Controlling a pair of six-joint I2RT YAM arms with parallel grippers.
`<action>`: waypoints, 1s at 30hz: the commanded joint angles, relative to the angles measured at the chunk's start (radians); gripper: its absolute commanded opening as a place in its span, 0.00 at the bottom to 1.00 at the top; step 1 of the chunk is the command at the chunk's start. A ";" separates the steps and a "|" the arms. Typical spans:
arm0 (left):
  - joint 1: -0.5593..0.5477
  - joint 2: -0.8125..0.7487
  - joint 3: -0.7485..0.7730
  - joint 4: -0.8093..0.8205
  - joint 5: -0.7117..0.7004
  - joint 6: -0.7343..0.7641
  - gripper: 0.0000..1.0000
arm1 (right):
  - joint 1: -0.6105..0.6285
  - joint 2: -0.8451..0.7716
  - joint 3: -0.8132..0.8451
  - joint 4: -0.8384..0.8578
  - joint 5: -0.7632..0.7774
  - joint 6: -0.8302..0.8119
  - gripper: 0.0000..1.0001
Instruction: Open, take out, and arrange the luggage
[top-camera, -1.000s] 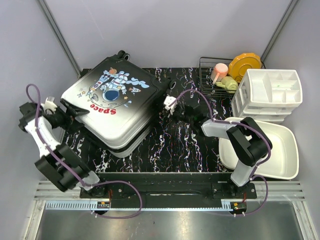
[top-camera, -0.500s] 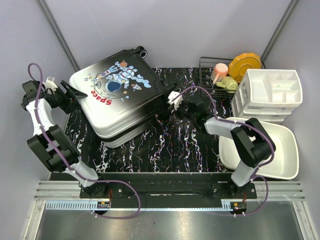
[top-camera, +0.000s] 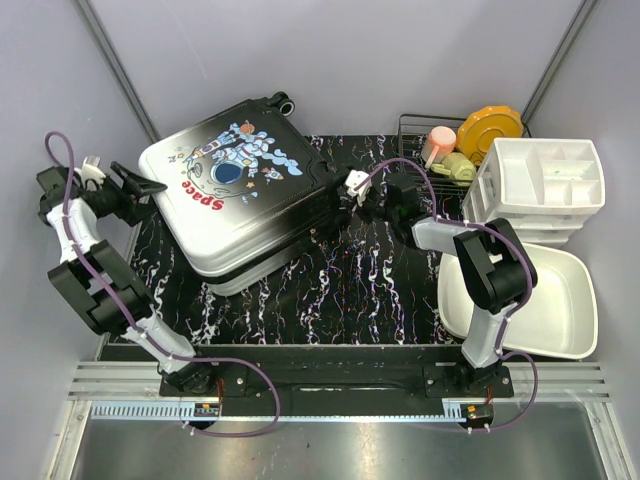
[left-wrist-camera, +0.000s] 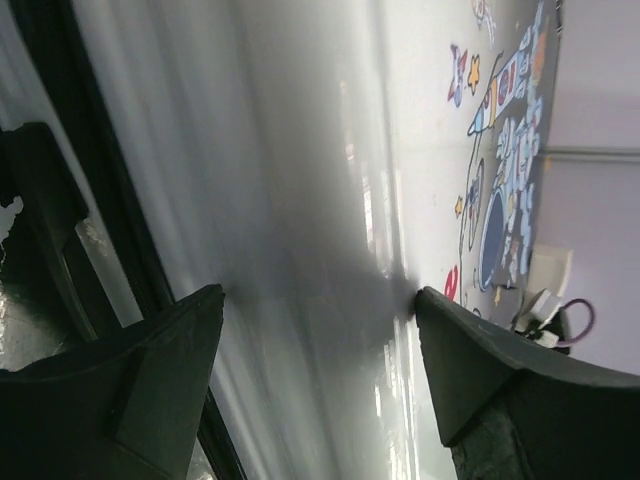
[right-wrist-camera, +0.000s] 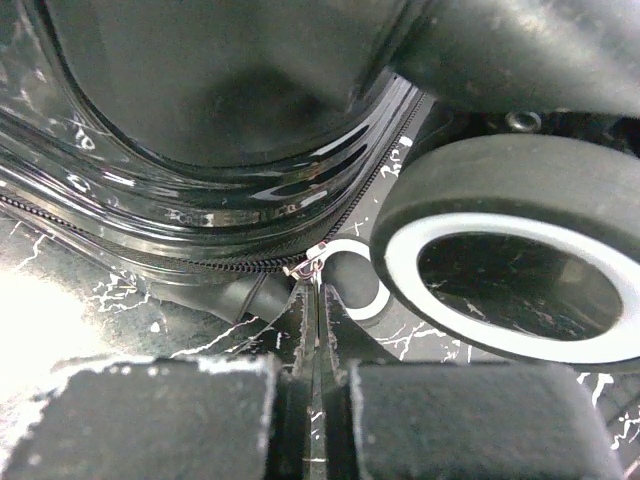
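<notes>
The luggage (top-camera: 240, 195) lies flat on the black marbled table, astronaut print up, wheels toward the back. My left gripper (top-camera: 148, 188) stands open at its left corner; in the left wrist view the white shell (left-wrist-camera: 320, 150) fills the space between and beyond the two fingertips of the gripper (left-wrist-camera: 315, 300). My right gripper (top-camera: 352, 190) is at the case's right side, by a wheel (right-wrist-camera: 510, 250). Its jaws (right-wrist-camera: 318, 285) are shut on the small metal zipper pull (right-wrist-camera: 312, 262) of the zip running along the glossy black shell (right-wrist-camera: 230, 90).
A wire rack (top-camera: 415, 150) at the back right holds an orange plate (top-camera: 490, 130) and a pink cup (top-camera: 438, 143). A white drawer organiser (top-camera: 545, 185) stands to its right, and a white basin (top-camera: 560, 310) sits in front. Grey walls close in at left and back.
The luggage has swung round and shifted toward the back wall. My left arm drew back to the left with it; my right gripper moved up and right, staying at the zip.
</notes>
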 joint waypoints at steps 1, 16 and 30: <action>0.133 -0.070 -0.160 0.107 0.045 -0.031 0.79 | -0.055 0.005 0.039 0.132 -0.010 0.005 0.00; 0.176 -0.092 -0.364 0.010 -0.186 0.147 0.56 | -0.056 -0.005 0.021 0.126 -0.064 0.028 0.00; -0.014 0.097 -0.249 0.075 -0.323 0.116 0.39 | -0.078 -0.019 0.026 0.086 -0.107 0.007 0.00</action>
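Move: The left hand, at the upper edge of the luggage's near-left side, is going for the black side handle, about 15 cm below it, some 5 cm back and roughly level sideways. The luggage's middle lies about 18 cm to the hand's right, level fore and aft and roughly 8 cm lower; the SPACE lettering is about 10 cm right, 2 cm back and 1 cm lower. From the right hand, that handle is some 40 cm left, 9 cm back and 4 cm lower. Coming free of the luggage's upper edge, the left hand draws back about 9 cm and a little left, then sinks beside the shell, easing forward and right again towards the black handle, about 14 cm lower in all. It tips some 20 degrees further down, and the wide fingers narrow to about half open, astride the handle. The right hand keeps its shut fingertips at the zipper pull. ##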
